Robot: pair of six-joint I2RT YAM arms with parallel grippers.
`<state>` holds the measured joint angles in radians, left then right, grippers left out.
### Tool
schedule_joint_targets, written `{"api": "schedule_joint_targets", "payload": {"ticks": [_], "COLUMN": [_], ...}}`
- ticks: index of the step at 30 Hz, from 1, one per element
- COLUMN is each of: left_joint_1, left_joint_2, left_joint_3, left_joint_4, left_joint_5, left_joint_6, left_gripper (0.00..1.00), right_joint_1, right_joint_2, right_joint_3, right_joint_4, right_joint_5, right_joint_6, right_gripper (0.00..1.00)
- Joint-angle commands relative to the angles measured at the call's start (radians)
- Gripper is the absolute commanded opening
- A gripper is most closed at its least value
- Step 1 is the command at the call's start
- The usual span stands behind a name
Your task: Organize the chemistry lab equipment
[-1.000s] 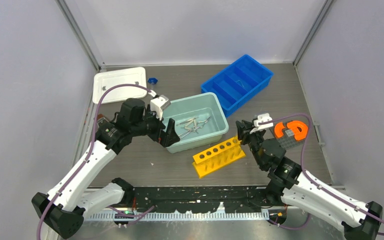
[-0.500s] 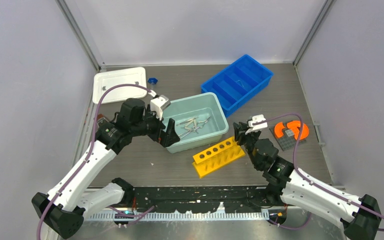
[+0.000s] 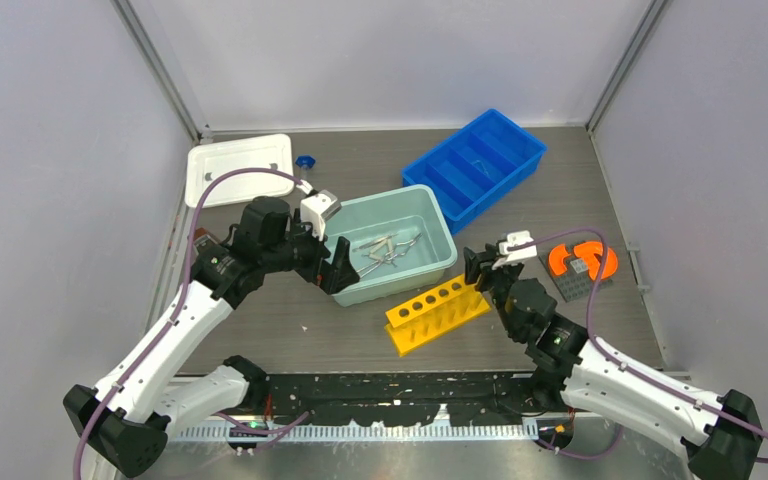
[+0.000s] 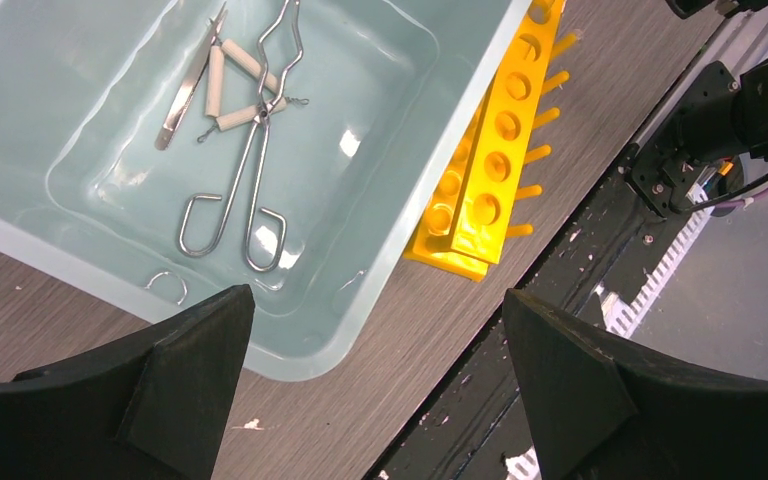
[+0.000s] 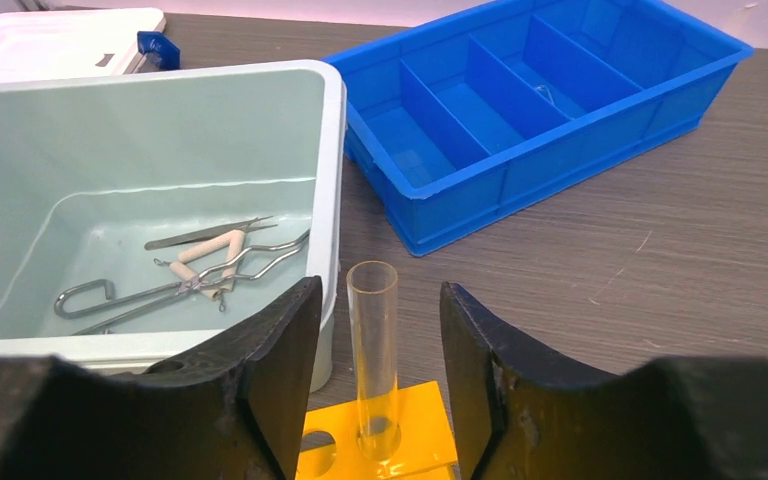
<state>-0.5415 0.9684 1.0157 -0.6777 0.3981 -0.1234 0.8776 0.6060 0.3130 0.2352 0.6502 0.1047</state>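
Note:
A slim clear tube (image 5: 372, 340) stands upright in the end hole of the yellow rack (image 3: 436, 312). My right gripper (image 5: 380, 290) straddles it, open, with a gap between the tube and each finger. Silvery tongs (image 4: 250, 170), tweezers (image 4: 188, 85) and a wire triangle with white sleeves (image 4: 235, 85) lie in the pale teal tub (image 4: 360, 100). My left gripper (image 4: 375, 295) hangs wide open and holds nothing, above the tub's near corner and the bare table. A blue cap (image 3: 305, 160) lies by the white lid.
A blue divided tray (image 3: 475, 165) stands at the back right, with a small wire piece (image 5: 545, 95) in one compartment. A white lid (image 3: 240, 168) lies at the back left. An orange part on a grey pad (image 3: 582, 260) sits right of my right arm.
My right arm shifted slightly left over the rack's end, and its jaws have spread apart off the clear tube. The left arm has not moved.

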Motion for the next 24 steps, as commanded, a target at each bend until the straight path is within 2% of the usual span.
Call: {"api": "schedule_joint_targets", "payload": {"ticks": [1, 10, 14, 17, 24], "left_joint_1": [-0.003, -0.003, -0.003, -0.003, -0.003], "left_joint_2": [-0.018, 0.006, 0.003, -0.006, -0.024], "left_joint_3": [-0.009, 0.0, -0.002, -0.006, -0.011], "left_joint_4": [0.029, 0.018, 0.015, 0.018, 0.019], "left_joint_5": [-0.037, -0.071, -0.071, -0.07, -0.07], "left_joint_6": [0.011, 0.015, 0.016, 0.017, 0.018], "left_gripper": [1.0, 1.0, 1.0, 1.0, 1.0], "right_joint_1": [0.0, 0.0, -0.003, -0.005, -0.015], "right_joint_2": [-0.036, -0.067, 0.024, 0.096, 0.273], "right_joint_3": [0.09, 0.176, 0.342, 0.514, 0.787], "right_joint_4": [-0.054, -0.247, -0.502, -0.698, -0.96], "right_joint_5": [0.036, 0.072, 0.093, 0.028, -0.039], "right_joint_6": [0.018, 0.03, 0.155, 0.229, 0.316], "right_gripper": [0.55, 0.49, 0.5, 0.5, 0.5]}}
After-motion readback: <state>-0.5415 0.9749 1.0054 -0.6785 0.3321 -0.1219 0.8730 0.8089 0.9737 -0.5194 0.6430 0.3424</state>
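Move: The glass tube stands in the right-end hole of the yellow rack, between my open right fingers, its middle about 1 cm ahead and 4 cm below. The rack's middle is some 6 cm left, 3 cm back and 9 cm down. The green bin's middle lies roughly 18 cm left and 8 cm ahead. The blue tray is about 23 cm straight ahead. From my left hand the tube is about 23 cm right and 3 cm ahead, some 8 cm lower. I lift my right hand almost straight up, away from the glass tube, by about 9 cm, leaving the fingers half open as they already are so they clear it. I sway a centimetre or two right, pausing near 4 cm up, then come back left as I climb on faster, tipping the fingers down some 15 degrees. ##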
